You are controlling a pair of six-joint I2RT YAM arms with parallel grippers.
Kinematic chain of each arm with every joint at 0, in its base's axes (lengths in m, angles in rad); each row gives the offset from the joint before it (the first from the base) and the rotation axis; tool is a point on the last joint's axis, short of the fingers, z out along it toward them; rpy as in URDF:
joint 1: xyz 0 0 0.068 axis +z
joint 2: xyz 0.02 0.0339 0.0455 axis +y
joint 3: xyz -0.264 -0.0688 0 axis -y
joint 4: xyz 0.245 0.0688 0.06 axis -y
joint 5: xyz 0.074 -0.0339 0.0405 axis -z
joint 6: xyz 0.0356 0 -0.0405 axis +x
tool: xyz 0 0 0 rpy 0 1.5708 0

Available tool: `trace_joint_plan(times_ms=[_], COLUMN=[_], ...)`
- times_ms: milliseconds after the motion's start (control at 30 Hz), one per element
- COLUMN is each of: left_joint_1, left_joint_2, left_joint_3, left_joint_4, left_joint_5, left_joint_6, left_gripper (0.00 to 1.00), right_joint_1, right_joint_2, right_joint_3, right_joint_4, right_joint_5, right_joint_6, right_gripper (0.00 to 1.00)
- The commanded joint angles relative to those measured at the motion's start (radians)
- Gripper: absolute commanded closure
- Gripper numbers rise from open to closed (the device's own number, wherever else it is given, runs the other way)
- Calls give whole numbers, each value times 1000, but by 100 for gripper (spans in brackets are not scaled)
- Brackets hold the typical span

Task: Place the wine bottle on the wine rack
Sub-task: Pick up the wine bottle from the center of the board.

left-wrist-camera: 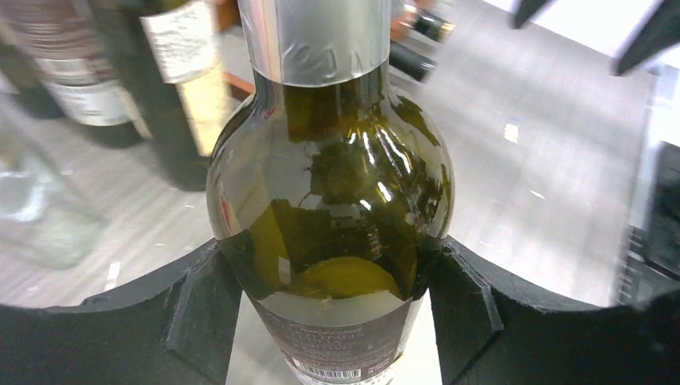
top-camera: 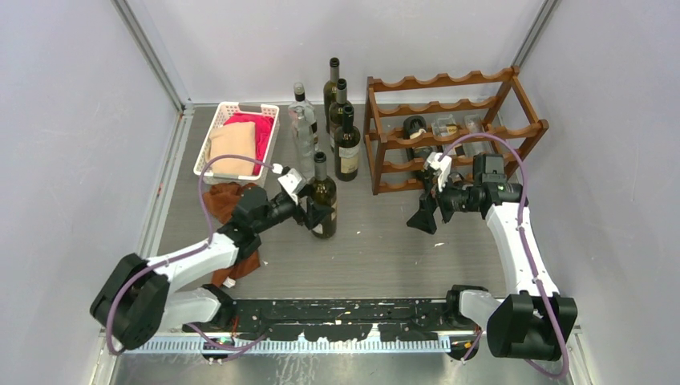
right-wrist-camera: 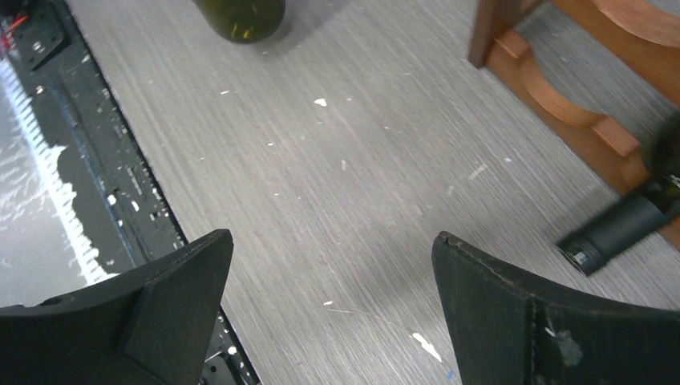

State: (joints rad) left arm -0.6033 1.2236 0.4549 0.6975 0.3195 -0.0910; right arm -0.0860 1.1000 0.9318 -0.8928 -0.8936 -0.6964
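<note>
A dark green wine bottle [top-camera: 324, 200] with a silver-foiled neck is held upright just above the grey table, left of centre. My left gripper [top-camera: 319, 215] is shut on its body, just below the shoulder. In the left wrist view the black fingers [left-wrist-camera: 200, 305] press both sides of the wine bottle [left-wrist-camera: 329, 184], above its dark label. The reddish-brown wine rack [top-camera: 453, 120] stands at the back right. My right gripper [top-camera: 422, 216] hovers open and empty over the table in front of the rack's left end. In the right wrist view the gripper [right-wrist-camera: 332, 238] shows bare table between its fingers, with the rack's foot [right-wrist-camera: 561, 112] to the right.
Several other bottles [top-camera: 341, 120] stand at the back, between the white basket [top-camera: 210, 132] of cloths and the rack. A brown cloth [top-camera: 228, 200] lies by my left arm. Bottles lie in the rack's middle tier [top-camera: 417, 132]; one black neck [right-wrist-camera: 613, 233] sticks out low.
</note>
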Motion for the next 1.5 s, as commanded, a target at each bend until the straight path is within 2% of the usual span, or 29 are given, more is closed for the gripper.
trace_joint_plan(times_ms=[0, 133, 267, 367, 533, 633, 800, 900, 1100, 1333, 1467], left_joint_1=[-9, -26, -79, -142, -209, -232, -258, -269, -278, -282, -282], left_joint_2=[-135, -173, -150, -119, -73, -51, -5, 11, 33, 54, 66], left_joint_3=[88, 125, 167, 209, 248, 261, 284, 297, 306, 311, 308], left_joint_4=[-218, -364, -418, -464, -461, -453, -441, -435, -414, -405, -393], left_joint_5=[261, 330, 351, 322, 285, 271, 268, 261, 272, 282, 288], left_joint_6=[-63, -41, -14, 36, 56, 58, 59, 58, 42, 28, 17], left_gripper=[100, 100, 100, 100, 100, 100, 100, 100, 100, 100, 100], right_joint_1=[60, 177, 273, 336, 414, 438, 502, 515, 529, 536, 540], right_joint_2=[-2, 39, 89, 131, 176, 201, 210, 212, 214, 219, 228], right_joint_3=[14, 120, 251, 341, 414, 437, 361, 328, 297, 277, 279], right_joint_4=[-130, -295, -343, -326, -154, -131, -15, 29, 70, 124, 130], right_joint_5=[-120, -136, -135, -151, -156, -184, -174, -159, -116, -106, -105], right_joint_6=[-212, -407, -411, -326, 11, 92, 197, 241, 262, 305, 312], right_gripper=[0, 0, 0, 0, 0, 0, 1, 7, 28, 39, 57])
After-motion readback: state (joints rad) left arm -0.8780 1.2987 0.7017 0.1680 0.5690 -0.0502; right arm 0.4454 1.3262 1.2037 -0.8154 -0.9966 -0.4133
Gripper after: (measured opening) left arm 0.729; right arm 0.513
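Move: The left hand already holds the wine bottle, whose middle sits in its fingers, roughly 2 cm lower. The meeting spot over clear board is about 12 cm back, 8 to its right and 3 lower. A standing dark bottle is some 19 cm ahead and 8 right of that hand. From the open right hand, the wine bottle lies about 30 cm left, 4 ahead and 5 below, and the wine rack's middle 24 ahead, 9 right and 8 below. Left draws the bottle back 12 cm and right, tilting it; right sweeps 15 cm left, closing around its neck. ##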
